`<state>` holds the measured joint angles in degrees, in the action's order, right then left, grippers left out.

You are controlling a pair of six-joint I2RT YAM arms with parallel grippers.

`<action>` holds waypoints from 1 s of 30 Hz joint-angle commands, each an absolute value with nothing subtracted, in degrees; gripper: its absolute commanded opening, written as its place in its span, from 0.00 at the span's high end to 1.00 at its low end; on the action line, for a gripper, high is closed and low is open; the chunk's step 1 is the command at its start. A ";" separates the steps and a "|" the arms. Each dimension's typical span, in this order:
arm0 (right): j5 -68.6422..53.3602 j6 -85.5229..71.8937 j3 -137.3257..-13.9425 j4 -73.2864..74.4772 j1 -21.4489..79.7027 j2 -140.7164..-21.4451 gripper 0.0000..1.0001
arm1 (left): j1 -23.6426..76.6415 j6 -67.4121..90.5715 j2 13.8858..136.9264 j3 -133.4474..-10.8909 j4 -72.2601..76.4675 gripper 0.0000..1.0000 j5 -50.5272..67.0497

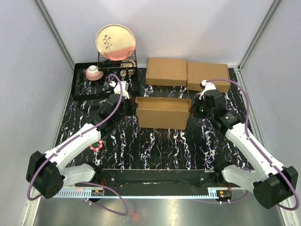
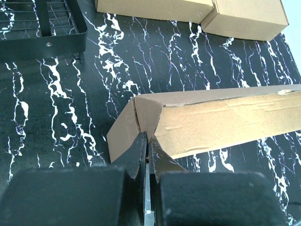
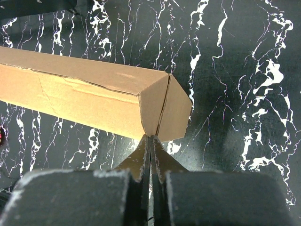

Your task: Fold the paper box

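The paper box [image 1: 162, 115] is a shallow brown cardboard box with its top open, held up crosswise above the middle of the black marbled table [image 1: 155, 146]. My left gripper [image 1: 129, 107] is shut, and its tips sit against the box's left end. The left wrist view shows that gripper [image 2: 147, 137] meeting the seam of the end flap on the box [image 2: 225, 122]. My right gripper [image 1: 194, 107] is shut at the right end. Seen from the right wrist, the gripper [image 3: 151, 137] touches the seam low on the box [image 3: 84, 94]. Both pinch cardboard.
Two flat closed brown boxes [image 1: 167, 70] [image 1: 208, 76] lie side by side behind the paper box. A black tray [image 1: 80, 89] at the back left holds a wire rack with a plate [image 1: 116, 42] and a cup [image 1: 92, 72]. A small red-green object [image 1: 97, 144] lies by the left arm.
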<state>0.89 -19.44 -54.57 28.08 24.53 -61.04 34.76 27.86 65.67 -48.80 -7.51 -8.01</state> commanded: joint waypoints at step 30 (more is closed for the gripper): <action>4.49 -20.74 -54.58 21.97 24.79 -54.84 0.59 | 37.26 23.12 64.60 -43.24 -8.09 1.00 -15.29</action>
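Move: The paper box stands open between the two hands, each with its shut fingers at an upper end corner. Its middle lies roughly 11 cm to the right of the left hand and 11 cm to the left of the right hand, 2 cm farther out and about 8 cm lower. From the right hand, the right carton is some 21 cm ahead and 8 cm right, the left carton as far ahead but 10 cm left, both low. Downward by under a centimetre, then about 1 cm left, the left hand goes with its fingers still shut on the box's left end corner, its tips tilting up some 5 degrees. The right hand holds nearly still, opens its fingers to a bit under half and, edging back and outward to the right, rises nearly 3 cm off the right end corner, its tips tilting up slightly. ##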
